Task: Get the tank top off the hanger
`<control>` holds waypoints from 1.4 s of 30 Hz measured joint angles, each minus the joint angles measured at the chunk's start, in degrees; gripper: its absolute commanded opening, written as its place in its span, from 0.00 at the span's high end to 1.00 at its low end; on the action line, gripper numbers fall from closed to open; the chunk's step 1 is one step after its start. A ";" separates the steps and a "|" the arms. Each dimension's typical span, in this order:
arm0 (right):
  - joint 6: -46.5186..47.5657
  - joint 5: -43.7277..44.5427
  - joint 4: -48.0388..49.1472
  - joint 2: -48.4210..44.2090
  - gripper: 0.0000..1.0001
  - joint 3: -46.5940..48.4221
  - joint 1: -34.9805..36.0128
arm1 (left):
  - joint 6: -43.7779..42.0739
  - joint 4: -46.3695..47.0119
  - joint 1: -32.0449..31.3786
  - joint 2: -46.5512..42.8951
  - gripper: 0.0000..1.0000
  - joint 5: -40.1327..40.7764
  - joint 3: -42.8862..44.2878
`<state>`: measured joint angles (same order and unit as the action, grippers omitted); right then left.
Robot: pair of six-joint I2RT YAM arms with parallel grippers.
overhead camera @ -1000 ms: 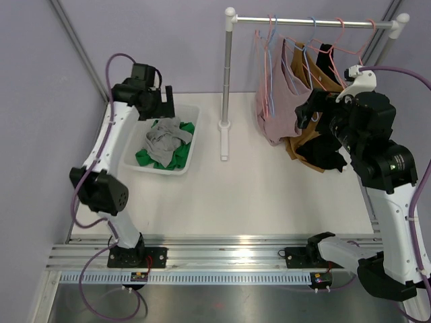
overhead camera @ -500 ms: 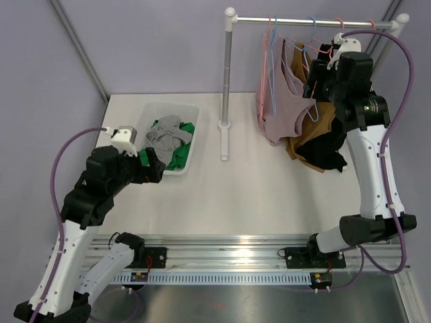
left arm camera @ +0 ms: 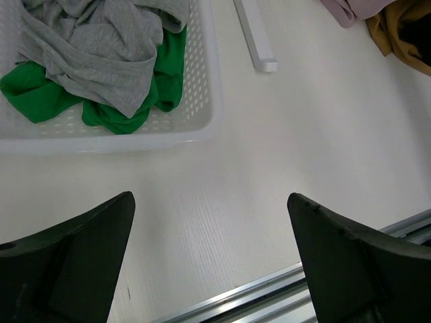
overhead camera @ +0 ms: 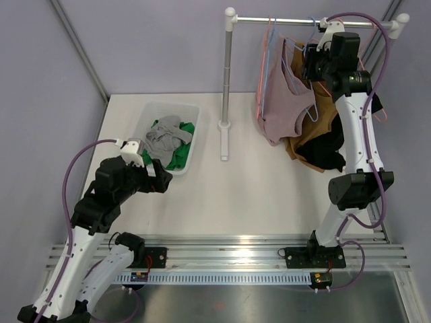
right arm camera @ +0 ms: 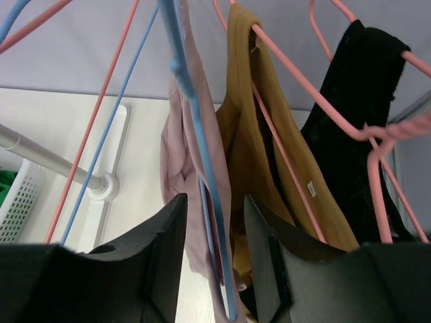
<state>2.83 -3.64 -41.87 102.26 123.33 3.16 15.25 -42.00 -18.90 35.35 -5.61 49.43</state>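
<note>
A pink tank top (overhead camera: 286, 101) hangs on a blue hanger (right arm camera: 195, 128) from the rail (overhead camera: 296, 20) at the back right. My right gripper (overhead camera: 311, 62) is raised just under the rail. In the right wrist view its jaws (right arm camera: 215, 222) stand part-way open around the blue hanger arm and the pink tank top's (right arm camera: 178, 155) strap, with a small gap on each side. My left gripper (left arm camera: 210, 202) is wide open and empty, high over the table in front of the white basket (left arm camera: 108, 138), near the front rail.
A mustard top (right arm camera: 249, 101) and a black top (right arm camera: 350, 121) hang on pink hangers right of the pink one. Bare pink and blue hangers hang to the left. The rack's post (overhead camera: 227, 74) stands mid-table. The basket (overhead camera: 168, 105) holds grey and green clothes.
The right arm has moved to the rail and its jaws have narrowed around the blue hanger. The left arm has pulled back from over the basket to the near side of the table.
</note>
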 measured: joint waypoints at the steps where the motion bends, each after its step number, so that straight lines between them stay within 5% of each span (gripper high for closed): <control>1: 0.17 -0.52 -0.11 1.22 0.57 1.38 0.00 | 0.02 0.13 -0.24 0.02 0.01 -0.15 -0.11; 9: 0.09 -4.63 -2.01 4.87 0.71 4.28 -0.02 | 0.09 0.42 -1.03 0.50 0.01 -0.42 -0.33; 13: -0.11 -6.43 -2.29 4.87 0.93 4.24 -0.07 | 0.17 0.57 -1.03 0.50 0.01 -0.44 -0.33; 16: -0.72 -7.21 -2.45 4.70 0.99 4.02 -0.09 | 0.22 0.57 -1.03 0.52 0.01 -0.44 -0.33; 32: -4.20 -10.54 -7.89 1.81 1.00 13.38 -0.11 | 0.24 0.59 -1.07 1.14 0.01 -0.42 -0.33; 42: -6.14 -9.42 -13.55 -11.98 1.00 4.26 -0.11 | 0.22 0.55 -1.07 1.14 0.01 1.27 -0.33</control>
<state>-3.31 -13.06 -55.42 90.28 127.59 3.05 15.46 -41.45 -19.97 36.49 -4.34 49.10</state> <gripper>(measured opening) 0.072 0.987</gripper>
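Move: The fingers of the half-open right hand already stand around the near arm of the blue hanger, its grip spot only about 2 cm ahead, 1 cm left and 2 cm down. The mauve tank top on it hangs roughly 4 cm ahead, 4 cm left and 14 cm lower; the brown one is some 5 cm ahead and 5 cm right, as low. The empty hangers are about 11 cm left and 3 cm ahead. From the left hand that hanger arm lies around 31 cm ahead, 47 cm right and 13 cm higher. The right hand eases a little forward, down and left while its fingers shut on the near arm of the blue hanger below the neck, and goes on edging left with the wire pinched. Then it lifts the hanger about 9 cm and, still rising, draws it back towards the base, ever faster, to end some 10 cm nearer the base than it began, the wrist having rolled left side up and turned counter-clockwise by under 10 degrees each. ##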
